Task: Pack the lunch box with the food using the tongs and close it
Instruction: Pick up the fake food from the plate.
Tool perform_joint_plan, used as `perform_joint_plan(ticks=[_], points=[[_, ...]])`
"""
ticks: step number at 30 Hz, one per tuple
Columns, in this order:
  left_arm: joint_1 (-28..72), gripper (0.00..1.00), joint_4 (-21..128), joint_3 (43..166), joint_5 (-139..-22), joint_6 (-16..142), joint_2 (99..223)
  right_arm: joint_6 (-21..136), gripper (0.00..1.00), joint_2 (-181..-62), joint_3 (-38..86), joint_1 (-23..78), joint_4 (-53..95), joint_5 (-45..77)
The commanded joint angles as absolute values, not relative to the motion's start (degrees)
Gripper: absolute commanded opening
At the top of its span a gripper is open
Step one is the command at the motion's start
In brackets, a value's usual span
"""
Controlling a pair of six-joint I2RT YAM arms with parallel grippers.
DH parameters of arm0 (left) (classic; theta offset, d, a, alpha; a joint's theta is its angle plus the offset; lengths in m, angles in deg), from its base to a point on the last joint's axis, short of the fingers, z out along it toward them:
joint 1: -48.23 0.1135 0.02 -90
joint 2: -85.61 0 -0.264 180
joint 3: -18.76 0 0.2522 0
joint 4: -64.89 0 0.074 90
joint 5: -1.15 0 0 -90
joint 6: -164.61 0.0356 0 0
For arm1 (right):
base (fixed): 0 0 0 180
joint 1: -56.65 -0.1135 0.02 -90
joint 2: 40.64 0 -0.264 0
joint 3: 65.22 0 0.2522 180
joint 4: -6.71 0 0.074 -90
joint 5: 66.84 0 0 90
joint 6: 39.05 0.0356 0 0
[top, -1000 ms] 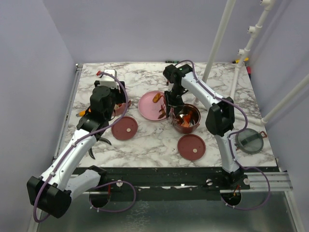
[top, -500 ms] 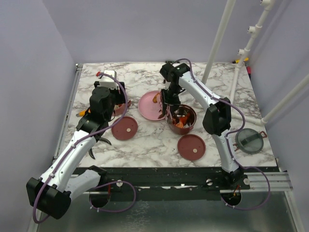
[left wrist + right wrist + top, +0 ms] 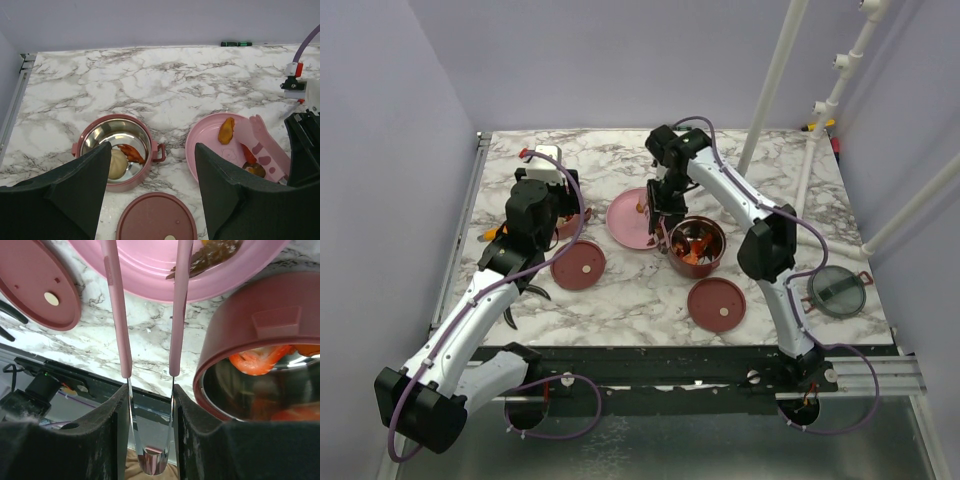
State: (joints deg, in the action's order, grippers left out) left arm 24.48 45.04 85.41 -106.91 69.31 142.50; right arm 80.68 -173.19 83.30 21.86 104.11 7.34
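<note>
My right gripper (image 3: 150, 390) is shut on the tongs (image 3: 176, 340), squeezing their steel end between its fingers. The two pink arms reach out over the pink plate (image 3: 150, 260), their tips by an orange piece of food (image 3: 210, 252). Just right of them stands one lunch box tier (image 3: 235, 340) holding red and orange food (image 3: 260, 360). My left gripper (image 3: 152, 150) hangs open and empty over the other tier (image 3: 95, 135), which holds a cream ball (image 3: 116, 164) and a red piece (image 3: 131, 151). The orange piece (image 3: 226, 130) lies on the plate (image 3: 200, 150).
Two maroon disc lids (image 3: 578, 264) (image 3: 716, 303) lie in front of the tiers. The clear grey top lid (image 3: 838, 292) lies at the right edge. Black-handled pliers (image 3: 525, 290) and a screwdriver (image 3: 495, 232) lie at the left. White poles (image 3: 775, 75) rise at the back right.
My right arm has swung left from over the right tier to the plate, carrying the tongs. That tier has shifted slightly left. The left arm has not moved.
</note>
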Motion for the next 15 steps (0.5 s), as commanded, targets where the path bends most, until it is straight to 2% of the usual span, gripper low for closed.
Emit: perform_joint_plan(ticks=[1,5,15], points=[[24.33,0.69,45.56,84.66,-107.87,69.28,141.35,81.27,0.36,-175.51,83.94,19.63,104.25,8.18],[24.3,0.7,45.55,84.55,-108.07,69.44,141.26,81.06,0.36,-176.12,82.35,19.35,104.31,11.65],[24.24,0.7,45.53,84.41,-108.6,69.78,141.23,80.85,0.39,-170.22,69.56,19.8,104.32,21.78]])
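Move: My right hand holds the tongs, with the pink ends reaching forward over the plate. The brown food piece I want lies about 3 cm ahead of that hand, 4 cm to its left and 10 cm below. The plate's middle is roughly 6 cm ahead and 8 cm left, the orange food some 10 cm ahead and 6 cm left, and the right pot 7 cm to the right and 1 cm back. From my left hand the brown piece is about 22 cm right, nearly level ahead, and 26 cm below. I bring the tongs down about 5 cm with my right hand to set their open arms either side of the brown food. After a first centimetre to the left I sweep some 3 cm right, drawing back nearly 3 cm all the while, close beside the right pot. My fingers keep their hold on the tongs and tip some 10 degrees nearer to straight down. ##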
